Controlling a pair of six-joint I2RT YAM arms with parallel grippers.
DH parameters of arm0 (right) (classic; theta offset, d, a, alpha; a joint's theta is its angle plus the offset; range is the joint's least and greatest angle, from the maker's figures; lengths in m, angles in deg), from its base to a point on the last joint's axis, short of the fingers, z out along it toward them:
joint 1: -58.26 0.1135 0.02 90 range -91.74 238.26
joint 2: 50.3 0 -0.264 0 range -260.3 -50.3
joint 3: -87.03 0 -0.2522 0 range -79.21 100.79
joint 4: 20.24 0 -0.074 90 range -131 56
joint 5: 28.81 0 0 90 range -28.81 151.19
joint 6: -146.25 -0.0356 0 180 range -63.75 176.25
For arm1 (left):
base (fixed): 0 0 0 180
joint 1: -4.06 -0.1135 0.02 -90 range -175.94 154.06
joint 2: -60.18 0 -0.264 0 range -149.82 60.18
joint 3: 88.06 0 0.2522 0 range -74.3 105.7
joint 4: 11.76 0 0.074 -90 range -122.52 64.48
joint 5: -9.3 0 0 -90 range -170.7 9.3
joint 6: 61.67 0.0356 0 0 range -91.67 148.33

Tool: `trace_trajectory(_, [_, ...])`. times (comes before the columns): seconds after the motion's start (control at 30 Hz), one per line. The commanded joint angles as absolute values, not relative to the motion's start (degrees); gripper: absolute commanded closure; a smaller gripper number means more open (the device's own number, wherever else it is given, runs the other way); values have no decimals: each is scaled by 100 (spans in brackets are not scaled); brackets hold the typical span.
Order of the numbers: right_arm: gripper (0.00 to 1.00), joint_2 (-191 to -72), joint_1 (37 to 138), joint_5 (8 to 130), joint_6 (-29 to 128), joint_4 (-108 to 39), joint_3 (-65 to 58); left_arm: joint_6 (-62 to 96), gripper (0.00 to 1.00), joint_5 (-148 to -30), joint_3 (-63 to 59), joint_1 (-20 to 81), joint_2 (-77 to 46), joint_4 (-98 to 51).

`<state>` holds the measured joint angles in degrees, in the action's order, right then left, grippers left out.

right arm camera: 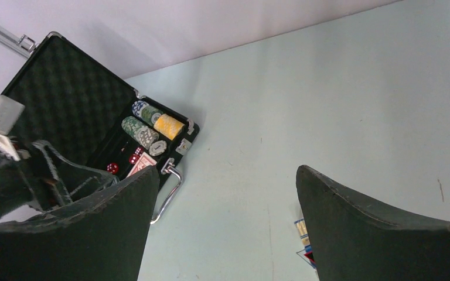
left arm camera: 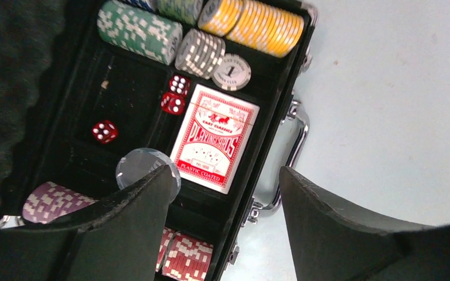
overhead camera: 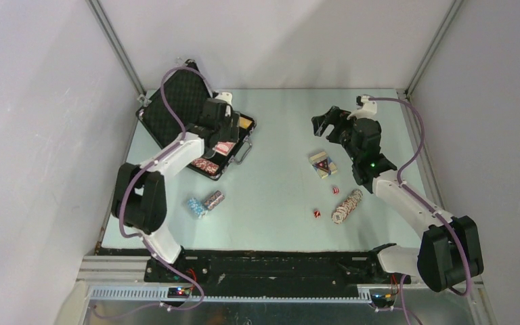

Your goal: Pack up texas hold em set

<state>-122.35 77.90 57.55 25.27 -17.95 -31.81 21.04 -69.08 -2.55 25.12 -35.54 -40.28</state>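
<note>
The black case lies open at the back left, its foam lid leaning on the wall. In the left wrist view its tray holds green chips, yellow chips, grey chips, a red card deck and red dice. My left gripper hangs open over the tray's handle side with nothing between the fingers. A clear disc shows just past its left fingertip. My right gripper is open above bare table.
On the table lie a second card deck, two red dice and a toppled row of chips near the right arm. Blue chips and purple chips lie in front of the case. Walls close in on both sides.
</note>
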Motion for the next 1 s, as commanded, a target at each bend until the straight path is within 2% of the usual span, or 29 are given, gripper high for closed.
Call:
trace_trajectory(0.0, [11,-12250,7788,5765,2619,-1530,-3140,2282,26,-7169,-34,2562,-3945,-4256])
trace_trajectory(0.47, [11,-12299,7799,5784,2627,-1515,-3140,2412,45,-7539,544,2639,-5072,-4832])
trace_trajectory(0.53, [10,-12292,7799,5686,2581,-1558,-3140,2413,50,-7744,614,2639,-5206,-4898])
trace_trajectory(0.67, [10,-12283,7795,5607,2554,-1616,-3140,2389,67,-7955,534,2650,-5210,-4821])
trace_trajectory(0.83, [10,-12289,7794,5535,2469,-1669,-3140,2538,95,-8285,54,2866,-4862,-4484])
trace_trajectory(0.87, [10,-12294,7788,5494,2452,-1678,-3140,2577,99,-8269,-15,2915,-4799,-4480])
trace_trajectory(0.97, [9,-12306,7771,5472,2404,-1721,-3140,2606,100,-8199,-184,3183,-4648,-4381])
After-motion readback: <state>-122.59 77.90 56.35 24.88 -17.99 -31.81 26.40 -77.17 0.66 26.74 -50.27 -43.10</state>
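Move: The case's handle-side rim lies about 10 cm below my left hand, 3 cm to the right and 1 cm nearer me. The playing cards lie some 13 cm below the hand, 3 cm ahead and 2 cm left; the chrome handle is about 7 cm right, level with it front to back, and the grey "1" chip 9 cm ahead and 2 cm right. From my right hand the rim is roughly 32 cm left, 3 cm ahead and 20 cm lower. I sink my left hand about 10 cm onto the case's handle-side rim, sliding some 3 cm right as I go and tipping the fingers about 15 degrees further down with a small clockwise turn. One finger goes inside beside the cards, the other outside by the handle; once low I shut them from mostly open and pinch the rim. ##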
